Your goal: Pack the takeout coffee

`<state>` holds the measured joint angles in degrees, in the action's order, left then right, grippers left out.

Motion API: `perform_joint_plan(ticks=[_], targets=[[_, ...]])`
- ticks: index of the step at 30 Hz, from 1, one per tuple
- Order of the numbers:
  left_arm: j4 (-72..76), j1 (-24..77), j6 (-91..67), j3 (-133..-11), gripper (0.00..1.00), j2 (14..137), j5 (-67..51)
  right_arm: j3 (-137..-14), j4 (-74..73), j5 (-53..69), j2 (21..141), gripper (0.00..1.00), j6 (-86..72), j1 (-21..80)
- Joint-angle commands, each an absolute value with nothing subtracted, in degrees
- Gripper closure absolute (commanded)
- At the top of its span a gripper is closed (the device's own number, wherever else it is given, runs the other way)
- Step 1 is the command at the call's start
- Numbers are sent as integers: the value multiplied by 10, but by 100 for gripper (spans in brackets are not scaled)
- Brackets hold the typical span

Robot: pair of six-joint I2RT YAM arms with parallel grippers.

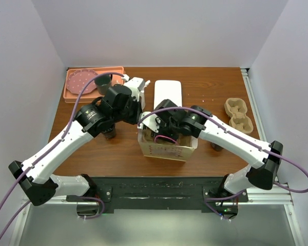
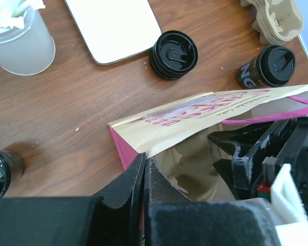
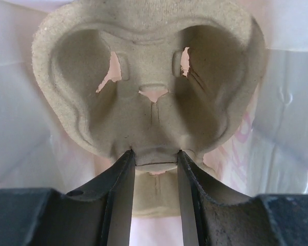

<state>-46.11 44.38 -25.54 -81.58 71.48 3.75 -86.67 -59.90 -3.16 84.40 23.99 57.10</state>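
Note:
A paper bag (image 1: pixel 167 146) with pink print stands open at the table's near middle. My left gripper (image 2: pixel 143 160) is shut on the rim of the bag (image 2: pixel 195 118) at its left corner. My right gripper (image 3: pixel 154 156) reaches down inside the bag and is shut on the middle ridge of a pulp cup carrier (image 3: pixel 154 77). Coffee cups stand outside the bag, an open one on its left (image 1: pixel 110 134) and a black-lidded one on its right (image 1: pixel 216 147). In the left wrist view these cups are at the left edge (image 2: pixel 0 171) and the upper right (image 2: pixel 269 66).
A stack of black lids (image 2: pixel 174 54) sits beyond the bag next to a white tray (image 1: pixel 167 95). Spare pulp carriers (image 1: pixel 239 115) lie at the right. A pink tray (image 1: pixel 92 82) sits at the back left. A frosted cup of napkins (image 2: pixel 20 36) stands near the white tray.

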Motion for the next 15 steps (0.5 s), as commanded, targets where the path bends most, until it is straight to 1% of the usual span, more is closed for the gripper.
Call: perform_joint_plan(ticks=[1,2,3,5,8,15], targets=[[-487,439,-276,-851,87,718,54,-850,-573,-44,846,78,229,575],[-492,438,-278,-855,83,719,59,-846,-565,-47,842,78,227,574],[-506,437,-279,-867,74,720,64,-841,-560,-47,841,78,224,574],[-525,435,-283,-880,69,722,84,-835,-555,-46,841,79,223,574],[-552,435,-294,-884,66,713,84,-838,-557,-47,848,79,223,574],[-539,435,-334,-826,63,689,37,-860,-563,-63,862,79,233,574]])
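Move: The bag stands under both hands. Its middle is about 10 cm to the right of the left hand, 4 cm back and 14 cm below; the left fingers are almost shut at its left rim. From the right hand, already inside with the carrier pinched, the bag's middle is about 5 cm below and 1 cm right, level front to back. The black lid stack stands some 15 cm ahead of the right hand and 10 cm to its right. The empty cup stands some 16 cm left and 6 cm ahead of the left hand. Both are low on the table. The left fingers open to about a third and let go of the bag's left rim as the hand shifts about 2.5 cm left, away from the bag's middle, then eases back a little, turning slightly counter-clockwise. Meanwhile the right hand keeps its pinch on the carrier and lowers it almost straight down into the bag by some 1.5 cm, slowing nearly to a stop with hardly any turn of the wrist. ##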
